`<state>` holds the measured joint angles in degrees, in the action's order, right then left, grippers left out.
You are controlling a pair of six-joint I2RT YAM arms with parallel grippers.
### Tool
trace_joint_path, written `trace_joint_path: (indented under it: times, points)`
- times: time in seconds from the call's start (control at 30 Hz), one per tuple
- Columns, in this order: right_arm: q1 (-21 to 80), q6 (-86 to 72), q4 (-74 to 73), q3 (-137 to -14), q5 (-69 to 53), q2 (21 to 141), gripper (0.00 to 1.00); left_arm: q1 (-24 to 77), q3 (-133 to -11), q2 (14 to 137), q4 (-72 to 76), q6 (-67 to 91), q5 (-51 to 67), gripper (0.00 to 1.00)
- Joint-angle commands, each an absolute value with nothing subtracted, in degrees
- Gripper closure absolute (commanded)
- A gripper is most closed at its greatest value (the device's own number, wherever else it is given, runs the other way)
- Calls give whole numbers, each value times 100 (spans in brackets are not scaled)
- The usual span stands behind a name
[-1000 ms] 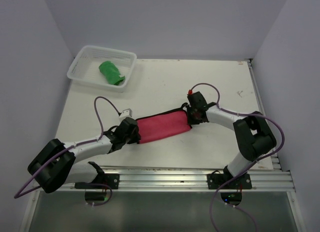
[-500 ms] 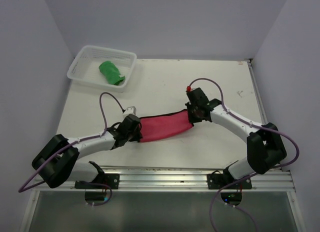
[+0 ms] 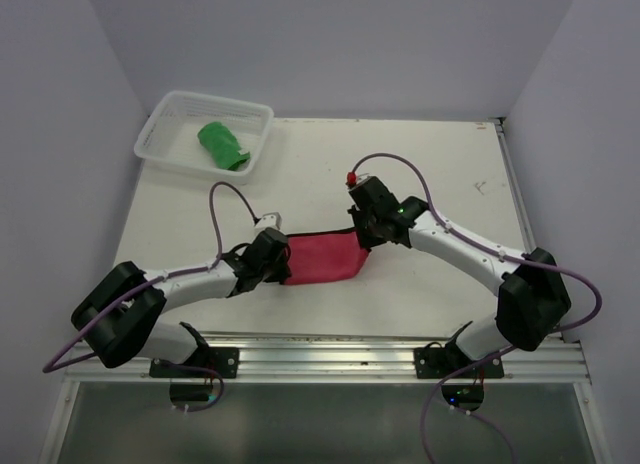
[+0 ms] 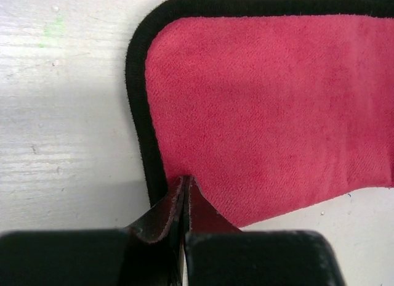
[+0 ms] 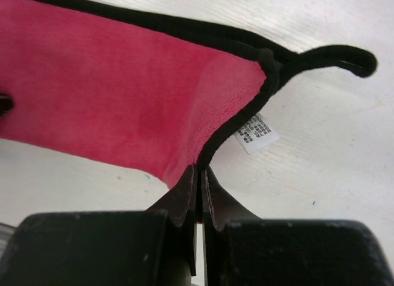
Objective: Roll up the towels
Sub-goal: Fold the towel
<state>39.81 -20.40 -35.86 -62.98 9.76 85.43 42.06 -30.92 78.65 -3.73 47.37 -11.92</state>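
Note:
The red towel [image 3: 322,257] with a black border lies on the white table between my two grippers. My left gripper [image 3: 283,262] is shut on its left end; in the left wrist view the closed tips [image 4: 185,181] pinch the red towel [image 4: 265,107] beside the black hem. My right gripper [image 3: 362,236] is shut on the right end, where the tips [image 5: 201,170] clamp the hem of the red towel [image 5: 123,101], lifting that edge. A white label [image 5: 255,132] and a black hanging loop [image 5: 332,55] show at that corner. The green towel [image 3: 222,145] lies bunched in the basket.
The white mesh basket [image 3: 215,99] stands at the table's back left corner. Pale grey walls close in the back and both sides. A metal rail [image 3: 350,349] with the arm bases runs along the near edge.
My right gripper has moved left toward the left gripper, carrying the towel's right end. The red towel now spans a shorter length. The left gripper has shifted slightly right.

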Motion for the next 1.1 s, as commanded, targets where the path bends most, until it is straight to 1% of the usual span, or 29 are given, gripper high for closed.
trace_joint_path:
  times: [0.0,0.43,0.57,1.07]
  points:
    - [4209,-2197,-3656,-6785,1028,8569,100,4333,-3234,7954,-176,4755,-1160,100]
    - [4948,-2724,-3463,-7602,590,9474,100,4412,-3094,7937,-97,4869,-1222,100]
    - [5054,-2882,-3288,-7743,327,9668,100,4412,-2892,7866,228,4913,-1222,100]
    - [5150,-3550,-2452,-7523,-536,10116,100,4412,-2567,7901,721,5027,-1064,100]
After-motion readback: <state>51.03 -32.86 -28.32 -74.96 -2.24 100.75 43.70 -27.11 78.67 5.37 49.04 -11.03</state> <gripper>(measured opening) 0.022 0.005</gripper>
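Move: The right hand holds the red towel's lifted right edge and takes it to the towel's left edge, whose middle lies about 19 cm to its left, level fore-and-aft, 10 cm lower. The towel's middle lies some 10 cm left and as far below; the left gripper, about 19 cm left, 4 cm back and 9 cm lower, sits on the near left corner. From the left hand that left edge's middle lies about 5 cm ahead and 1 cm left, at table height. Still pinching the lifted edge, the right hand carries it about 15 cm left over the towel towards the left gripper, first rising a couple of centimetres, then sinking to about its starting height and easing slightly back while the wrist tilts some 15 degrees. The left hand, fingers shut, keeps holding the near left corner and slides 1 to 2 cm right with it. ##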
